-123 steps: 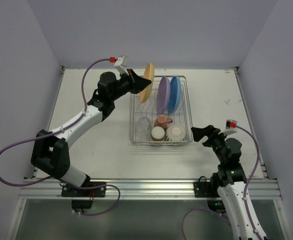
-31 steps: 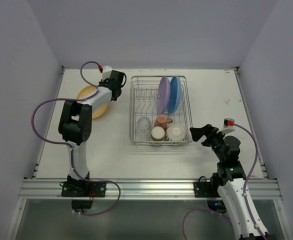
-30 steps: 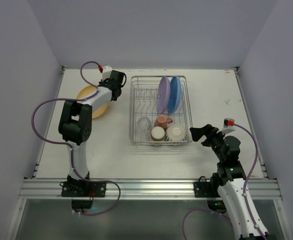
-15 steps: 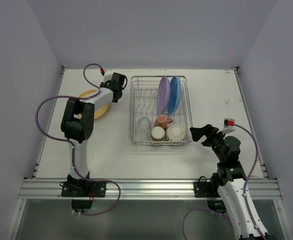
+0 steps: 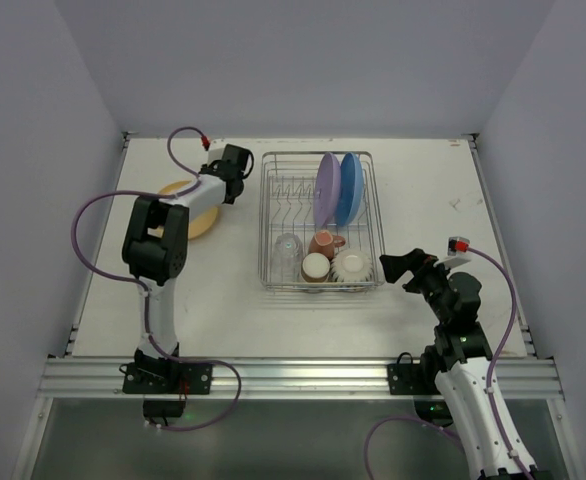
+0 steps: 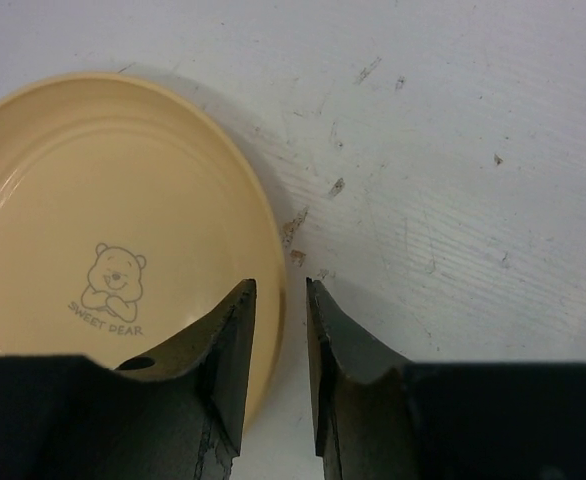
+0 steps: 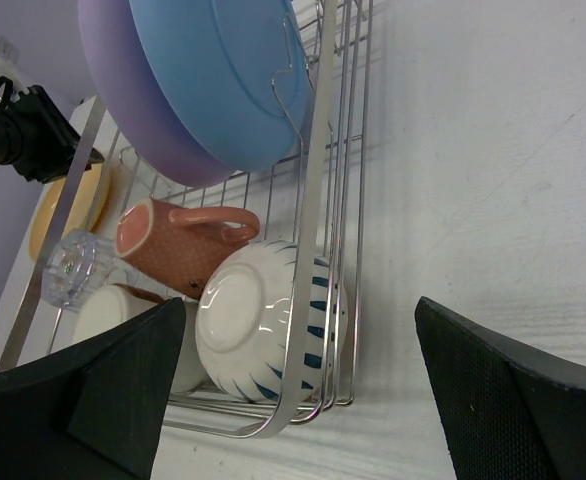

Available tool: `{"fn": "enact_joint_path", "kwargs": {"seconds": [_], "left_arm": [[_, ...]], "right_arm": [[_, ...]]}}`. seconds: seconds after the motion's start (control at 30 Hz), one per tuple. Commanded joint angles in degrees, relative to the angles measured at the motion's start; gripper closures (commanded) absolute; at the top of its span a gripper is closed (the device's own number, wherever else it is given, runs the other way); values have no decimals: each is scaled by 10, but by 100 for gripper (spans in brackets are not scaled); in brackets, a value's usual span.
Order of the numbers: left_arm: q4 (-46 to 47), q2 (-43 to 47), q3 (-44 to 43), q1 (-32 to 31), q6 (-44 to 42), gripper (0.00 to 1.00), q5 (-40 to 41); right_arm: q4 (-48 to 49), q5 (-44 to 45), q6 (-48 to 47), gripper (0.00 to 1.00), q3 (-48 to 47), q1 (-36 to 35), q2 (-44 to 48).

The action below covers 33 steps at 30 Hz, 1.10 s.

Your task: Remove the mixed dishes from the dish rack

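Observation:
The yellow-orange plate (image 5: 185, 208) (image 6: 113, 230) lies flat on the table left of the dish rack (image 5: 378, 230) (image 7: 313, 200). My left gripper (image 5: 216, 193) (image 6: 279, 285) hangs over the plate's right rim, open by a narrow gap and gripping nothing. In the rack the purple plate (image 5: 325, 190) and blue plate (image 5: 350, 187) stand upright. The glass tumbler (image 5: 287, 246), a reddish-brown cup, a whitish cup and the ribbed bowl (image 5: 352, 264) (image 7: 253, 320) lie at its near end. My right gripper (image 5: 398, 268) (image 7: 299, 300) stands wide open just right of the rack's near corner, facing the bowl.
Grey walls close the table at the left, back and right. The left arm's purple cable (image 5: 88, 215) loops over the table's left side. A metal rail (image 5: 293, 375) runs along the near edge.
My left gripper's jaws have parted, letting go of the yellow-orange plate, which now rests on the table. The right arm has not moved.

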State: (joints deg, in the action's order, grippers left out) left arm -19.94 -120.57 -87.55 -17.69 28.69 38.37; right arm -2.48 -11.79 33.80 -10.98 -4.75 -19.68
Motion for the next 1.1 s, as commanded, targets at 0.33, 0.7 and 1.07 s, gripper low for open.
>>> {"fn": "enact_joint_path", "kwargs": {"seconds": [0.33, 0.7, 1.07], "left_arm": [[270, 211, 184, 6, -103, 54, -219], [534, 313, 332, 6, -139, 25, -518], [700, 256, 326, 3, -71, 29, -813]], "right_arm": [[16, -15, -9, 1, -11, 1, 6], [18, -18, -11, 1, -11, 1, 3], [19, -18, -11, 1, -11, 1, 2]]}}
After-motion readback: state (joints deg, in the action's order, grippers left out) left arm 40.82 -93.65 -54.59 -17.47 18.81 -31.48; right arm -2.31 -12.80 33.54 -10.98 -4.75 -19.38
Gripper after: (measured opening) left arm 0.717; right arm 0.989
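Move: Some 29 cm to the left hand's right, about 4 cm nearer the base and roughly 8 cm higher, the purple plate stands in the rack, with the blue plate 6 cm beyond it on the right. The mug sits about 12 cm nearer the base than the purple plate. The yellow plate lies flat, its middle 6 cm left and 5 cm back of the left hand. From the right hand the purple plate is about 21 cm ahead and 14 cm left. Backing off the yellow plate's rim, the left hand rises steeply some 18 cm, then sweeps about 17 cm right while drawing back a little, to over the rack's left edge and towards the purple plate. On the way the wrist swings the fingers clockwise from forward-left and down to level and forward-right, and they open wide. ##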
